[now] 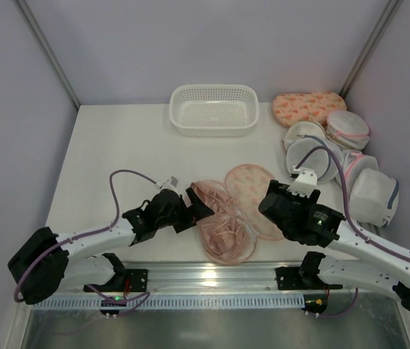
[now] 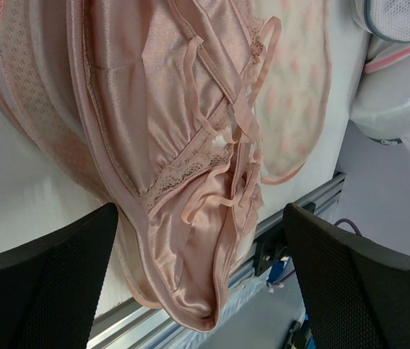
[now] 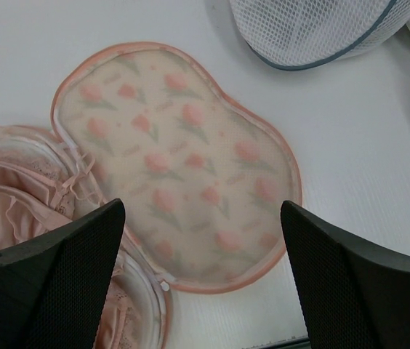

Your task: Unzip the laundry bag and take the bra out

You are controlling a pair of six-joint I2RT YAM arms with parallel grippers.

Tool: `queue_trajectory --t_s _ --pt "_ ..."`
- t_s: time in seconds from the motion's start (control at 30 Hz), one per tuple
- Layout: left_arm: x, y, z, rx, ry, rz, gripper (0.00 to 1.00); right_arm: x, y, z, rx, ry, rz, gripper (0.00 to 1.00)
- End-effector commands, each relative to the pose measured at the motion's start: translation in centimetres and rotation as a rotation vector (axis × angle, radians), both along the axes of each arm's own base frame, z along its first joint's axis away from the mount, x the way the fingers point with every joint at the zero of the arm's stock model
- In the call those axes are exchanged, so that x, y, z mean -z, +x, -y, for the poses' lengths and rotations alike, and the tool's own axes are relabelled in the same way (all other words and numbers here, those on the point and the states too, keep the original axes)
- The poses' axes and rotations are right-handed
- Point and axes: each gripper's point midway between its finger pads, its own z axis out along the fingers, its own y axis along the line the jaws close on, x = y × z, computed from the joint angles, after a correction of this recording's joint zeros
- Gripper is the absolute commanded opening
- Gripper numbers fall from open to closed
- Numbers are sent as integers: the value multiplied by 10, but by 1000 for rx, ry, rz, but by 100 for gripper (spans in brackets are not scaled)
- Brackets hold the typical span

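The laundry bag lies unzipped and spread like a clamshell near the table's front. Its tulip-printed flap (image 1: 252, 190) (image 3: 183, 167) is turned out to the right. The pale pink bra (image 1: 219, 214) (image 2: 169, 145) lies in the left half, lace trim and thin straps showing, and its lower end reaches the table's front edge. My left gripper (image 1: 194, 206) (image 2: 201, 269) hovers at the bra's left side, open, with satin between the wide fingers but untouched. My right gripper (image 1: 274, 200) (image 3: 201, 269) is open above the flap's near edge, holding nothing.
A white basket (image 1: 214, 109) stands at the back centre. A second peach printed bag (image 1: 308, 107) lies at the back right. Several round white mesh bags (image 1: 321, 156) (image 3: 314, 29) are piled along the right side. An aluminium rail (image 2: 314, 196) runs along the front edge.
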Motion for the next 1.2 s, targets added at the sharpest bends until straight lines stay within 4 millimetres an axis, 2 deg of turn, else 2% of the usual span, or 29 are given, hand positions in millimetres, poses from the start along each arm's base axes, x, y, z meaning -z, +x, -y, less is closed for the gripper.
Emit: queue_trajectory --t_s 0.0,0.13,0.2,0.23,0.27,0.33,0.37,0.43,0.47,0.53,0.67,0.83,0.9,0.93,1.03,1.17 --pt "-23 11 17 5 -87 38 96 -2 2 -4 1 40 31 90" --pt "-20 14 32 34 -122 27 90 3 0 -5 -1 53 24 84" --pt "-19 16 40 51 -137 22 80 7 -1 -4 -1 58 18 79" --pt "-13 17 45 61 -138 14 77 7 -2 -4 -3 60 18 72" --pt "-15 16 50 81 -154 8 69 8 -2 -3 -2 64 17 69" --pt "-8 18 58 93 -167 -9 60 8 -4 -1 -1 76 20 64" --pt "-9 18 62 106 -180 -13 48 8 -5 0 0 78 22 62" --pt "-9 19 67 114 -203 -15 33 7 -7 4 1 88 29 61" --pt "-9 19 69 119 -210 -19 16 6 -8 5 4 91 32 60" --pt "-12 20 70 118 -218 -10 0 6 -9 8 4 96 36 60" --pt "-33 22 72 130 -249 46 0 5 -12 12 3 112 42 60" --pt "-87 30 72 135 -296 169 0 2 -14 14 -2 140 56 60" --pt "-100 33 70 137 -276 212 0 0 -15 15 -3 146 61 60" --pt "-118 37 71 133 -289 249 0 0 -16 16 -5 150 62 60" --pt "-133 47 69 129 -305 285 0 -2 -17 17 -7 160 67 60" --pt "-151 77 62 103 -352 315 0 -5 -19 21 -10 171 73 60"
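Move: The bra lies bunched just below the left hand's open fingers, its middle about 7 cm to the right, 3 cm back and some 4 cm down. Under it the bag's lower half is centred about 7 cm right, 5 cm back; the bag's flower-print flap lies opened out about 17 cm right and 4 cm ahead, both roughly 6 cm lower than this hand. From the right hand the bra is about 19 cm left, 4 cm back, 13 cm below. The bra is pinched near its far end as the left hand slides about 5 cm right, sinks 2.5 cm and shuts its wide-open fingers on the satin. Keeping the pinch, it hoists the cloth steeply, some 16 cm, drifting forward late as the fingertips tilt up towards level. The right hand edges back and right over 2 cm, narrowing its fingers but staying partly open. ##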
